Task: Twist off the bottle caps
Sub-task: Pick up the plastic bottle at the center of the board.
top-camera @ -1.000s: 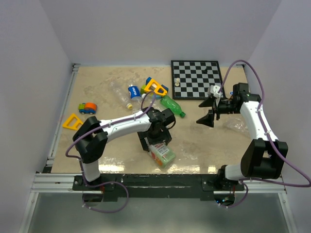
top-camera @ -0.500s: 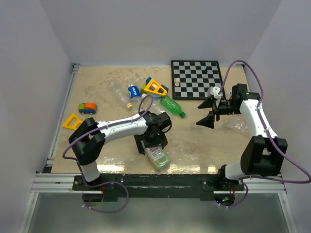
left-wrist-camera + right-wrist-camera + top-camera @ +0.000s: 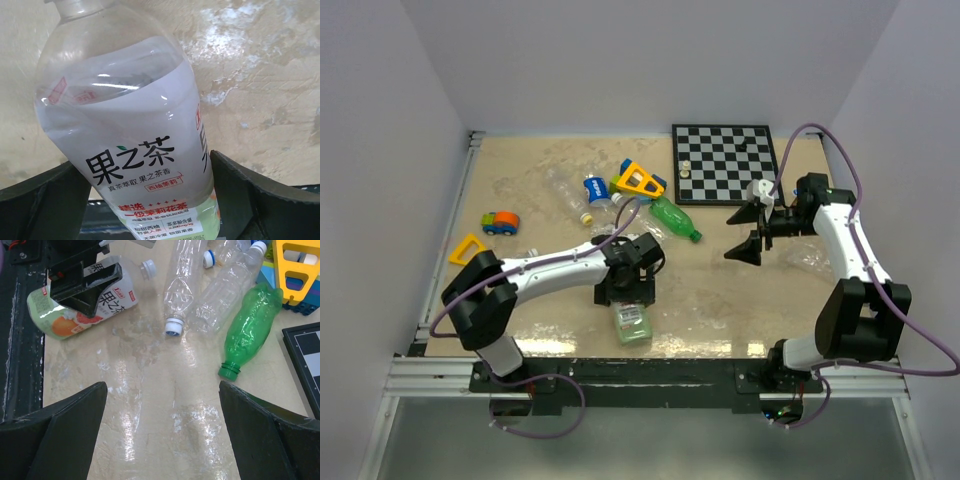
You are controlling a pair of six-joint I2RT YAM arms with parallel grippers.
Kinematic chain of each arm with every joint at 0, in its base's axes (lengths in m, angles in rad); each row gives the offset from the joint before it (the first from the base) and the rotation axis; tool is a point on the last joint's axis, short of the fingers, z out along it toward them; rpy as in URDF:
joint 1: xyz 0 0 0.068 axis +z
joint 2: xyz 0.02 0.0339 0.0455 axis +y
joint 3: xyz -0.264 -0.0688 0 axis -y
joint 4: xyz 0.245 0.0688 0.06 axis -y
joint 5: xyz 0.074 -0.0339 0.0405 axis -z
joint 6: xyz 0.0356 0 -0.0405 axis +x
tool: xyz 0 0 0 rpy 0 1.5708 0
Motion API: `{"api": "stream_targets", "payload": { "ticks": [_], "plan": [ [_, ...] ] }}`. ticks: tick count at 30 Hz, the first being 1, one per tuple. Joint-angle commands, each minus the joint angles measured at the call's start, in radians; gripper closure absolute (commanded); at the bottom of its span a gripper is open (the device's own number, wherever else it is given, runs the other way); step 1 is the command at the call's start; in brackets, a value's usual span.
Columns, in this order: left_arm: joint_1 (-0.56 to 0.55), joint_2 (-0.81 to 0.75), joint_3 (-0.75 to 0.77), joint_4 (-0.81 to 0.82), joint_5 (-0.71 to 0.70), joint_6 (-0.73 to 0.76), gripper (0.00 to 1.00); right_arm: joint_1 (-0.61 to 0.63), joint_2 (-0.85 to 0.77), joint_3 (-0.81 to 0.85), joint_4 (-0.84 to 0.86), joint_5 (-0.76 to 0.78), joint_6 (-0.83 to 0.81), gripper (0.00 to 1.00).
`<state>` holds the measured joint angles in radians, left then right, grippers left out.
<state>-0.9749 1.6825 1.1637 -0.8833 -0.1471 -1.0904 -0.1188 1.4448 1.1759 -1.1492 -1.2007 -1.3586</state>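
Note:
A tea bottle (image 3: 125, 130) with a white and green label lies near the front edge of the table, seen from above as the tea bottle (image 3: 632, 323). My left gripper (image 3: 145, 172) straddles its body, both fingers pressed against its sides; from overhead the left gripper (image 3: 622, 290) sits over the bottle's upper half. A white cap (image 3: 148, 268) sits at its neck end. Capped clear bottles (image 3: 220, 287) lie beside a green bottle (image 3: 252, 322), one white cap (image 3: 173, 326) pointing at me. My right gripper (image 3: 162, 390) hangs open over bare table, also seen as the right gripper (image 3: 742, 232).
A chessboard (image 3: 725, 163) with small pale pieces stands at the back right. A yellow and blue toy (image 3: 640, 180), a toy car (image 3: 501, 222) and a yellow triangle (image 3: 468, 250) lie to the left. A crumpled clear bottle (image 3: 807, 258) lies under the right arm.
My left gripper has swung slightly left, and the tea bottle turned with it, from slanting to nearly straight toward the front edge. The jaws have narrowed slightly. The right arm stayed still.

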Motion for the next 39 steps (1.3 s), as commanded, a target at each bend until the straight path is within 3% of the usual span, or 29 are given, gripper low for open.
{"api": "stream_targets", "payload": {
  "ticks": [1,6,10,12,16,24,31,35,39],
  "plan": [
    [0.019,-0.099,-0.059,0.173,-0.008,0.325,0.53,-0.001,0.005,0.034,-0.023,-0.042,-0.024,0.02],
    [0.039,-0.141,-0.117,0.222,0.023,0.500,0.50,-0.001,0.011,0.034,-0.023,-0.043,-0.025,0.02],
    [0.076,-0.112,-0.127,0.181,0.037,0.563,0.32,0.001,0.011,0.036,-0.021,-0.043,-0.023,0.02],
    [0.077,-0.086,-0.116,0.158,0.029,0.583,0.16,0.001,0.011,0.036,-0.023,-0.043,-0.023,0.02],
    [0.076,-0.053,-0.067,0.097,-0.025,0.613,0.01,-0.001,0.012,0.036,-0.023,-0.042,-0.023,0.02],
    [0.076,-0.052,0.039,-0.026,-0.089,0.589,0.00,-0.001,0.012,0.036,-0.021,-0.042,-0.023,0.02],
    [0.102,-0.087,0.044,0.004,-0.013,0.399,0.00,0.001,0.014,0.036,-0.023,-0.040,-0.025,0.02],
    [0.157,-0.139,0.001,0.104,0.109,0.420,0.00,-0.001,0.009,0.036,-0.023,-0.042,-0.025,0.02],
    [0.160,-0.173,-0.058,0.155,0.106,0.524,0.01,-0.001,0.005,0.036,-0.023,-0.042,-0.025,0.02]
  ]
}}
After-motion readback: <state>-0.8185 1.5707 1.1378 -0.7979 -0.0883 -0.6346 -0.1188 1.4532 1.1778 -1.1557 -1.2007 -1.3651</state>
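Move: The left fingers already straddle the plastic bottle, its cap end pointing ahead and its middle about 2 cm back from the hand. A clear bottle with a white cap lies roughly 11 cm straight ahead of that hand, and the green bottle about 16 cm ahead and 9 cm to the right, both some 3 cm lower. From the right hand, the held bottle lies about 14 cm back, 20 cm left and 14 cm down. Left hand carries the straddled bottle forward, left and finally up, some 6 cm, twisting clockwise 25 degrees, partly back. ##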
